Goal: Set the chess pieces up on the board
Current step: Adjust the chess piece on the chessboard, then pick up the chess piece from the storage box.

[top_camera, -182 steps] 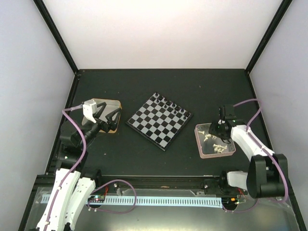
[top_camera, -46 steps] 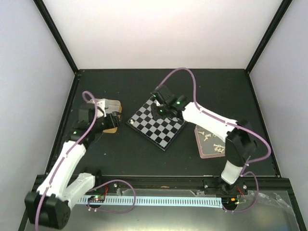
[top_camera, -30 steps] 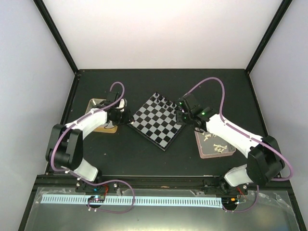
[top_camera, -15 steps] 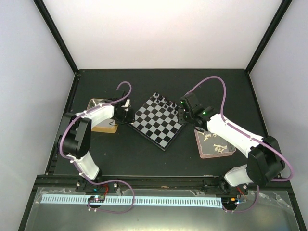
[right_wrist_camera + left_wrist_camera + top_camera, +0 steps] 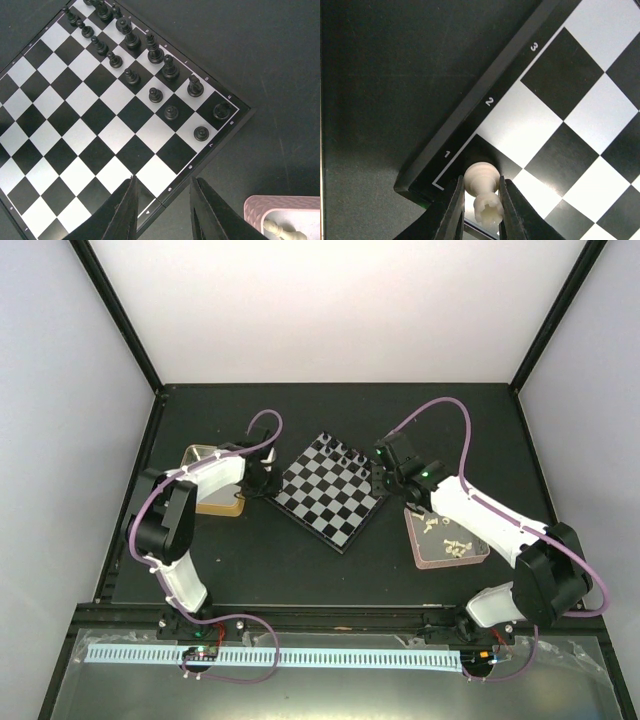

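The board [image 5: 330,502] lies as a diamond at mid-table. Black chess pieces [image 5: 150,65] fill two rows along its far right edge. My left gripper [image 5: 268,483] is at the board's left corner, shut on a cream-white rook [image 5: 484,192]. Both fingers [image 5: 452,210] press the rook's base over the dark corner square by the "1" mark; whether the rook rests on the square I cannot tell. My right gripper [image 5: 162,179] hangs open and empty over the board's right rim near rows 4 to 6. More white chess pieces [image 5: 445,535] lie in the pink tray.
A pink tray [image 5: 480,552] sits right of the board, its corner [image 5: 280,207] close to my right fingers. A yellow-rimmed tin [image 5: 190,455] stands left of the board, just behind my left arm. Black frame posts and pale walls surround the dark table.
My left gripper has swung right from the tin to the board's left corner, and its jaws have narrowed onto the white rook. My right arm has swung left from the pink tray to the board's right rim.
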{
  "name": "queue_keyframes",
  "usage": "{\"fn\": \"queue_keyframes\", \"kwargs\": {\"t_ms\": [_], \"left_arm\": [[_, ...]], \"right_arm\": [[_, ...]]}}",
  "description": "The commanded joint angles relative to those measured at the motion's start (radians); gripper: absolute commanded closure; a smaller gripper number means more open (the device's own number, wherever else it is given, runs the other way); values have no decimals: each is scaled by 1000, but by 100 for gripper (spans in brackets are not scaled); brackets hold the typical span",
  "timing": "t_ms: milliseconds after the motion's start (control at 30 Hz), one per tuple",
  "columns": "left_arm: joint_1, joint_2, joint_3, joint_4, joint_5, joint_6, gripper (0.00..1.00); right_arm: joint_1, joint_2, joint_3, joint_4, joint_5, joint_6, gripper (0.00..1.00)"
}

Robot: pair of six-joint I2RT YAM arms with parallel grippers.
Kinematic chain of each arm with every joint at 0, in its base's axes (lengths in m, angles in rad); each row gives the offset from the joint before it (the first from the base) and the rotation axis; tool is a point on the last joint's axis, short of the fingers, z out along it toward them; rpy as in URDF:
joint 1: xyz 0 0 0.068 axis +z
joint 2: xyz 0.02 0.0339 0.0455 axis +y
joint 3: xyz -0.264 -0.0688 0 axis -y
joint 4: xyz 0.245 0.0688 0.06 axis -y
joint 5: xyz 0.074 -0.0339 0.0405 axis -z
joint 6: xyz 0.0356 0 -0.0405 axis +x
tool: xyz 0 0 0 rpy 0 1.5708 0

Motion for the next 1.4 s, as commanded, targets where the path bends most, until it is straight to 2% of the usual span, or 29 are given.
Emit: {"fn": "queue_keyframes", "kwargs": {"t_ms": [0,133,333,533,733,967,1167,1367], "left_arm": [[-6,28,37,-36,-57,2,80],[-11,25,42,-50,-53,8,79],[-18,-9,33,-58,-23,21,64],[-18,-78,36,-65,-11,19,60],[-20,-242,24,-55,-4,11,57],[-18,-524,-11,34,27,53,49],[-18,-732,-93,175,81,88,41],[-18,-799,-133,196,90,98,35]], "right_arm": [[-17,-5,-10,28,26,1,69],[-26,-12,-17,26,22,1,69],[-56,-53,-41,35,21,18,68],[-154,-129,-122,50,42,71,68],[-306,-227,-259,37,94,119,67],[-484,-213,-371,61,-9,145,66],[-510,-117,-401,85,-15,199,67],[-510,-77,-425,105,-40,212,68]]}}
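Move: My left hand has its fingers around the white rook on the near-left corner square, the rook's middle about 1 cm below. The board's left corner is some 3 cm left of the rook and 1 cm back; the empty tray is about 14 cm left, 2 cm ahead. From my right hand the white king lies in its box about 19 cm right, 4 cm back, 13 cm below; the crowned piece is 4 cm right of the king and 1 cm ahead. With my left hand almost still, I open the fingers off the rook, then lift straight up about 25 cm, tilting the fingers forward and easing back slightly at the end while they open wider. Meanwhile I sweep my right hand some 19 cm right off the board, turning it clockwise and sinking into the box towards the king, a little back, fingers still part-open. ##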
